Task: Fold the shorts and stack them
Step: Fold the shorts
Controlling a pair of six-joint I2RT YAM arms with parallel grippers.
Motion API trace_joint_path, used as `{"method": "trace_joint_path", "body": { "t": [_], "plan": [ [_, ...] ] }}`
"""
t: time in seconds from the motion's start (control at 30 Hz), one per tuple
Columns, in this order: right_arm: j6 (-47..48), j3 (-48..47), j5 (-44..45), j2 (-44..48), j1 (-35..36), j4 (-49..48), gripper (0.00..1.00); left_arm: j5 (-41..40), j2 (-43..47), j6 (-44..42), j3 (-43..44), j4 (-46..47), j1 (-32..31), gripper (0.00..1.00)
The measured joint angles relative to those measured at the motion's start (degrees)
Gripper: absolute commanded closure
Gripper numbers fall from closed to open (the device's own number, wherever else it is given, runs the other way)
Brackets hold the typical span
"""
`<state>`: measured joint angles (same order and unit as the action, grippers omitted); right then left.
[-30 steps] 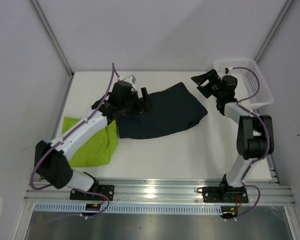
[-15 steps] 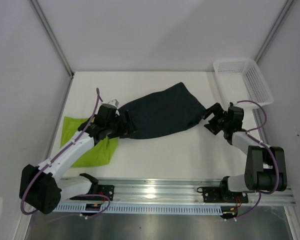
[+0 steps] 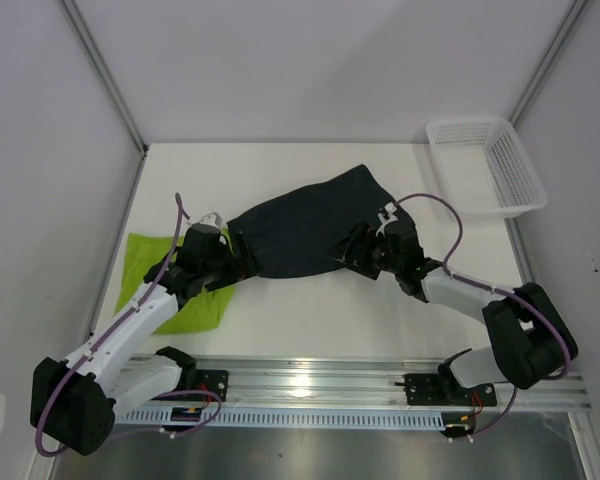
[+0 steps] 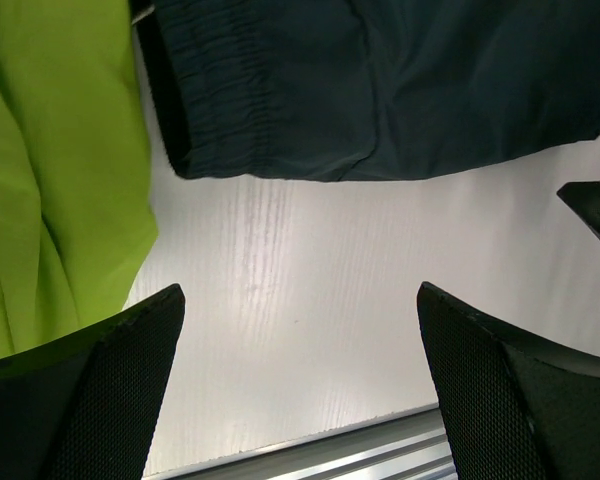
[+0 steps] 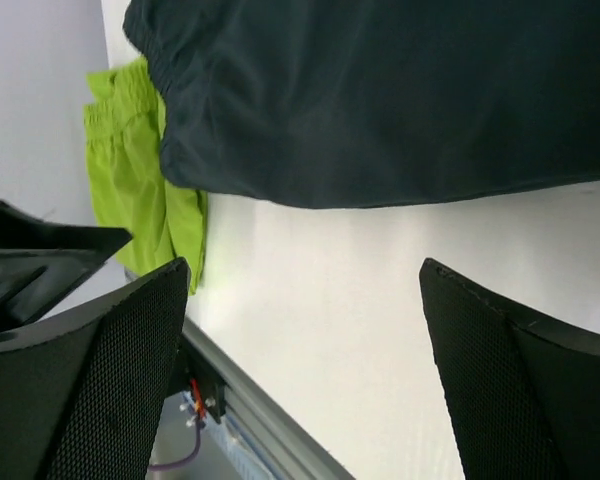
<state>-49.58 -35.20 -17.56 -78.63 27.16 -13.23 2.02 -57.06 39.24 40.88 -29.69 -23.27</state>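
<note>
The dark navy shorts (image 3: 310, 225) lie spread across the middle of the table, waistband to the left (image 4: 230, 100). Folded at the left lie the lime green shorts (image 3: 195, 305), partly under my left arm. At the navy pair's near left corner my left gripper (image 3: 242, 262) is open, its fingers (image 4: 100, 390) over bare table just short of the waistband. My right gripper (image 3: 352, 250) is open at the navy pair's near right edge. In the right wrist view the navy shorts (image 5: 380, 90) fill the top, the green shorts (image 5: 140, 170) lie beyond, and nothing sits between the fingers (image 5: 520, 390).
A white mesh basket (image 3: 490, 165) stands at the back right corner. The table's metal front rail (image 3: 320, 380) runs well in front of both grippers. White walls close in the left, right and back sides.
My right arm swung from the basket down to the navy shorts' near right edge, its jaws opening wider. My left arm drew back from over the navy shorts to their near left corner.
</note>
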Motion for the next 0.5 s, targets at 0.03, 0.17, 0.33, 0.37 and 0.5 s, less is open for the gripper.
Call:
{"method": "trace_joint_path", "body": {
  "t": [0.03, 0.17, 0.33, 0.37, 0.5],
  "plan": [
    [-1.0, -0.3, 0.2, -1.7, 1.3, -1.5, 0.02, 0.1, 0.2, 0.5, -1.3, 0.0, 0.5, 0.01],
    [-5.5, -2.5, 0.3, -10.4, 6.5, -6.1, 0.00, 0.4, 0.8, 1.9, -4.1, 0.7, 0.9, 0.01],
    [-14.4, -4.1, 2.1, -19.4, 12.6, -12.3, 0.01, 1.0, 2.5, 2.9, -5.5, 1.7, 1.7, 0.01],
    [-16.1, -4.2, 2.6, -20.3, 13.5, -13.8, 0.01, 1.0, 2.9, 2.9, -5.5, 1.8, 2.1, 0.01],
    [-24.5, -5.0, 8.3, -23.4, 18.2, -19.2, 0.01, 0.9, 3.9, 2.9, -5.5, 2.0, 3.5, 0.01]
  ]
}}
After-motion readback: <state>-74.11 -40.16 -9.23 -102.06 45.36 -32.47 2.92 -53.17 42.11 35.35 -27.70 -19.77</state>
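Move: The dark shorts' near waistband corner is about 3 cm ahead of my left hand, 3 cm to its left and 10 cm below; the folded green shorts lie about 20 cm to that hand's left, level with it and as far below. My right hand is after the dark shorts' near edge at a spot some 12 cm to its left, 2 cm back and 9 cm down, with the dark shorts' middle about 13 cm ahead of it and 6 cm left. I sweep my open right hand about 12 cm to the left along the dark shorts' near edge, sinking some 5 cm and drawing back slightly, while I roll it around 15 degrees, left side rising. My left hand, fingers also wide, dips 2 cm or so and then drifts a little left beside the waistband corner. ##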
